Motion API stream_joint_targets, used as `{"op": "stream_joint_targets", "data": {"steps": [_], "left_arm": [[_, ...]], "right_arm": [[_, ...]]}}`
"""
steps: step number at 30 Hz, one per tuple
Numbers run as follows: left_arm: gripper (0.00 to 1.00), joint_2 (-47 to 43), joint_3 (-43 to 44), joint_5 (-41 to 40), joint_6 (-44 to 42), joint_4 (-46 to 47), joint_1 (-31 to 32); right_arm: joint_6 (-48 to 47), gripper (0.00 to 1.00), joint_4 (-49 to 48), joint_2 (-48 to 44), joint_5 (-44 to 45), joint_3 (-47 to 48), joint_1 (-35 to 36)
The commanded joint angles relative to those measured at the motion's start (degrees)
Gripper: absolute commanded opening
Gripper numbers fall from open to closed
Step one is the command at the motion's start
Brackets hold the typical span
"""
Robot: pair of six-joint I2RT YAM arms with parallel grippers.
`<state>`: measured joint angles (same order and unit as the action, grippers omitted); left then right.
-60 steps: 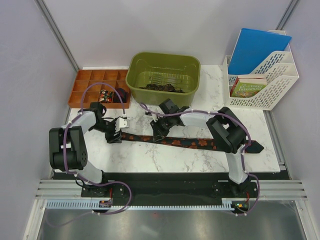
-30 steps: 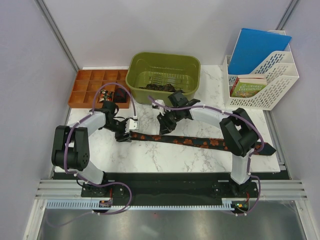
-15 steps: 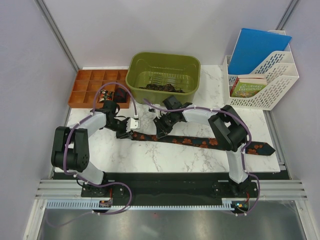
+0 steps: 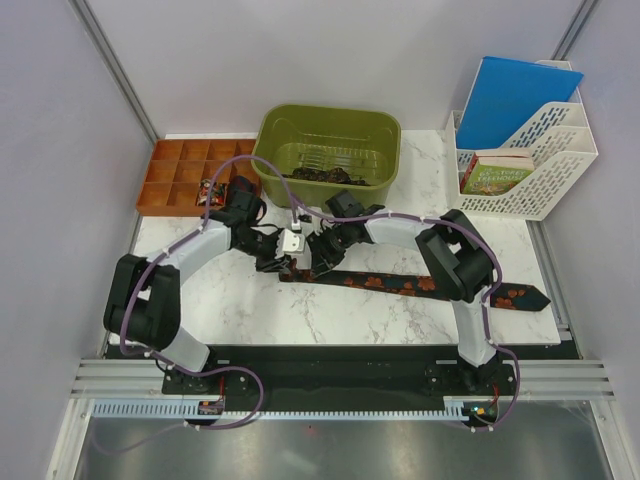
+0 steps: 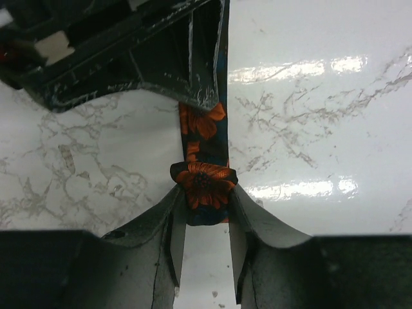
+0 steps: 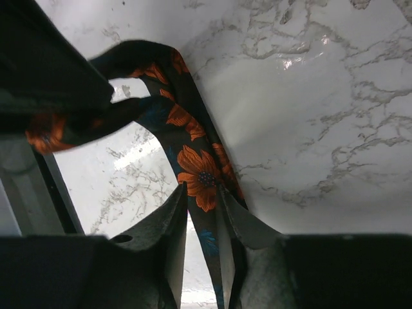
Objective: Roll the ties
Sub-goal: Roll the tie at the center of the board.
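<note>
One of the ties (image 4: 400, 282), black with orange flowers, lies flat across the marble table, its wide pointed tip (image 4: 525, 296) at the right. Its narrow left end is curled into a small roll (image 5: 203, 183). My left gripper (image 4: 287, 262) (image 5: 203, 193) is shut on that roll from both sides. Close to its right, my right gripper (image 4: 322, 258) (image 6: 203, 196) is shut on the tie's band (image 6: 193, 164), which loops up from the table towards the left gripper. More dark ties (image 4: 320, 175) lie in the green bin.
The green bin (image 4: 270, 150) stands just behind both grippers. An orange compartment tray (image 4: 170, 175) at the back left holds small dark coils (image 4: 243, 186). A white file rack (image 4: 545, 165) with a blue folder and a book stands at the back right.
My left gripper has moved right along the tie to beside the right gripper and closed on its curled end. The flat stretch of tie is shorter on the left.
</note>
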<state>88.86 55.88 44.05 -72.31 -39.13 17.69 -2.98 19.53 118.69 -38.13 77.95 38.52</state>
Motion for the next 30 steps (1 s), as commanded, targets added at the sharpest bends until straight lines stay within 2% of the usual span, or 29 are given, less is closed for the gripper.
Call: {"op": "stream_joint_targets", "data": {"steps": [1,3,9,14,20,30], "left_arm": [[0.38,2.01,1.34,2.71,7.27,3.71,2.61],[0.38,2.63,0.99,1.75,9.54,5.72,3.84],[0.38,5.18,0.55,-1.42,13.33,9.34,5.95],[0.38,7.46,0.37,-3.44,14.83,11.53,7.26],[0.38,9.05,0.29,-6.0,17.29,12.59,8.32],[0.38,9.75,-0.15,-7.05,18.7,13.91,8.5]], "right_arm": [[4.9,0.33,-4.93,0.14,-3.17,-0.07,-0.99],[8.5,0.35,-7.83,-0.83,-5.27,-0.96,-2.13],[17.04,0.51,-15.57,-6.45,-8.98,-6.4,-5.74],[25.99,0.57,-19.15,-9.0,-9.6,-10.09,-6.62],[44.0,0.59,-34.79,-7.78,-8.63,-16.69,-6.53],[47.81,0.53,-38.69,-3.39,-5.99,-17.49,-5.65]]}}
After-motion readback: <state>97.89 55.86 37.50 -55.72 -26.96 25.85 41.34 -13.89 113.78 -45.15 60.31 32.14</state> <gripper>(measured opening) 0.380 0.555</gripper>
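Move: The tie's folded end is already between the left fingers. The place on the strip where it is taken lies about 4 cm to that hand's right and 5 cm below; the orange tray is 18 cm ahead and 16 cm left. From the right fingers, around the strip, the folded end is some 7 cm left and 4 cm higher, the green bin 20 cm straight ahead, and the tail's middle 24 cm right and 3 cm back. Still gripping the tie's folded end, the left hand carries it rightwards, then down, about 4 cm each way, and lays it on the strip. The right fingers let go of the strip and spread, as that hand rises over 4 cm and edges forward, sinking slightly at the end; it turns some 25 degrees clockwise and stays poised open by the left fingers. ##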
